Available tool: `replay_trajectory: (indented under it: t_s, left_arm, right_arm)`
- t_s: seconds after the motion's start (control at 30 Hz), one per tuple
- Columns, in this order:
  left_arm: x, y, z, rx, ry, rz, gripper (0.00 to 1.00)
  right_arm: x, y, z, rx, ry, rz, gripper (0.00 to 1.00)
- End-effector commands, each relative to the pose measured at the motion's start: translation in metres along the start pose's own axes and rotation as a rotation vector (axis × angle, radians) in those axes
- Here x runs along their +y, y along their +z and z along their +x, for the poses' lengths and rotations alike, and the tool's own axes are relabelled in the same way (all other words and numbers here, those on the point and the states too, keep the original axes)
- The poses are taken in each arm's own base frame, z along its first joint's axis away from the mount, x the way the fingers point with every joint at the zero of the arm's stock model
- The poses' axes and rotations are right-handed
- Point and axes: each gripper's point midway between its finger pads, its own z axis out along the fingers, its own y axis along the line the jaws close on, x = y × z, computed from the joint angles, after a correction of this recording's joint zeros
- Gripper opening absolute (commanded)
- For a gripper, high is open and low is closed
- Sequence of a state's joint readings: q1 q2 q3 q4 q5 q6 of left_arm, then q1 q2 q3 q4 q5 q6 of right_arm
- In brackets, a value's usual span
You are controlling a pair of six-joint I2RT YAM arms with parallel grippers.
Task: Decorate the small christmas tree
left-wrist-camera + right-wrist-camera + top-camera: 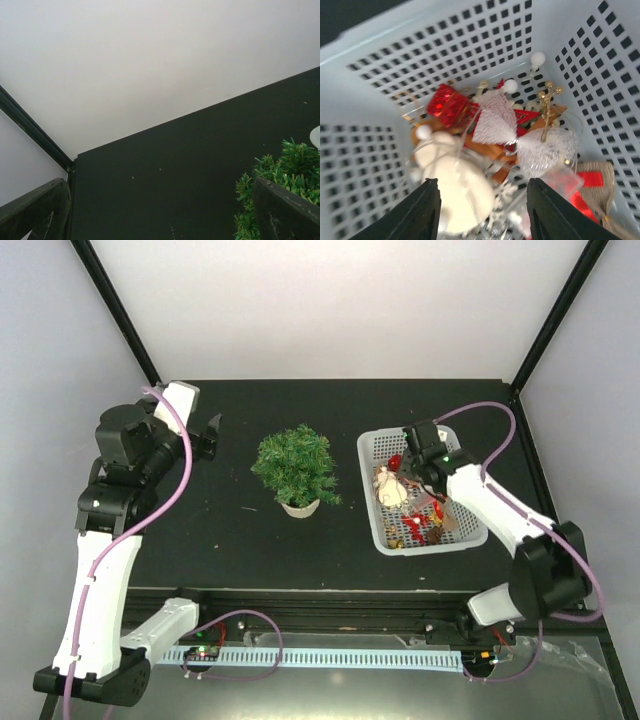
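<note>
The small christmas tree (pixel 295 466), bushy dark green in a whitish pot, stands mid-table; its needles (pixel 290 167) show at the right edge of the left wrist view. A white perforated basket (pixel 372 448) to its right holds ornaments: a cream snowman (pixel 457 187), a red foil piece (pixel 447 104), a white mesh bow (pixel 520 132). My right gripper (pixel 482 200) hangs open inside the basket, its fingers either side of the snowman and some clear wrapping, gripping nothing. My left gripper (pixel 208 436) is wide open and empty, raised left of the tree.
The basket's walls (pixel 380 145) close in around the right gripper on three sides. A burlap ornament with red ribbon (pixel 592 182) lies at the right. Black frame posts (pixel 115 305) rise at the table's back corners.
</note>
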State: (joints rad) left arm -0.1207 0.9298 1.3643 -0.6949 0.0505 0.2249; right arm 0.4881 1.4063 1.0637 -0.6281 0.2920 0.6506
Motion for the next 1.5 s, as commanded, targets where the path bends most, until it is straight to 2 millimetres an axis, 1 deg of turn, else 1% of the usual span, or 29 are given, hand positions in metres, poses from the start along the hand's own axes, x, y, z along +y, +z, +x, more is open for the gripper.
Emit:
replay_trajectory:
  t_s: [0.0,0.07,0.2,0.4,0.53,0.63,0.93,1.13,1.23,1.4,1.47]
  left_arm:
    - [-0.004,0.001,-0.010,-0.015,-0.010,0.040,0.99]
    - [-0.006,0.002,-0.011,-0.016,0.002,0.051,0.99]
    - [-0.010,0.006,-0.008,-0.005,0.010,0.076,0.99]
    - [-0.014,0.013,-0.001,0.015,0.001,0.097,0.99]
    - [-0.015,0.013,-0.001,0.015,-0.006,0.104,0.99]
    - [-0.016,0.013,0.000,0.018,-0.007,0.108,0.99]
    - [-0.017,0.011,0.001,0.015,-0.006,0.111,0.99]
    - [-0.017,0.010,0.001,0.013,-0.008,0.111,0.99]
    - [-0.017,0.009,0.001,0.011,-0.007,0.110,0.99]
    - [-0.018,0.009,0.002,0.013,-0.004,0.114,0.99]
    - [-0.019,0.008,0.001,0.008,-0.003,0.121,0.99]
  right_arm:
    - [0.003,0.045,-0.001,0.112,0.057,-0.070,0.48]
    - [0.008,0.061,0.002,0.148,0.056,-0.088,0.47]
    - [0.013,0.080,0.004,0.168,0.053,-0.101,0.46]
    - [0.017,0.097,0.010,0.204,0.048,-0.100,0.45]
    - [0.015,0.104,0.014,0.218,0.045,-0.089,0.40]
    - [0.014,0.106,0.018,0.227,0.045,-0.086,0.35]
    - [0.006,0.101,0.028,0.234,0.042,-0.074,0.32]
    - [0.004,0.108,0.037,0.254,0.041,-0.066,0.28]
    - [0.004,0.109,0.037,0.254,0.047,-0.069,0.21]
    - [0.006,0.101,0.028,0.225,0.050,-0.077,0.11]
    - [0.005,0.098,0.024,0.214,0.046,-0.074,0.05]
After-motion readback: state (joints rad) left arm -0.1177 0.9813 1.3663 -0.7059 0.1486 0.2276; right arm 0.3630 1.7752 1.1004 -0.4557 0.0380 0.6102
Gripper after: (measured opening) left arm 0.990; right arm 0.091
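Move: Inside the basket, the clear hanging thread above the cream ornament is about 4 cm ahead of my right fingertips, 1 cm to their left and 11 cm below. From the same hand, the cream ornament is 3 cm ahead, 2 cm left; the red gift 10 ahead, 3 left; the white knit ornament 8 ahead, 2 right, all some 13 down. From my left hand the thread is about 50 cm right, 9 ahead and 38 below. I drop my half-open right hand about 11 cm into the basket and some 4 cm forward, tipping the fingers about 15 degrees steeper and narrowing them on the way. After a pause I ease back a centimetre, sink the last bit and shut the fingertips on the clear thread over the cream ornament. My open left hand first shifts 2–3 cm right, down and forward, then holds still. ##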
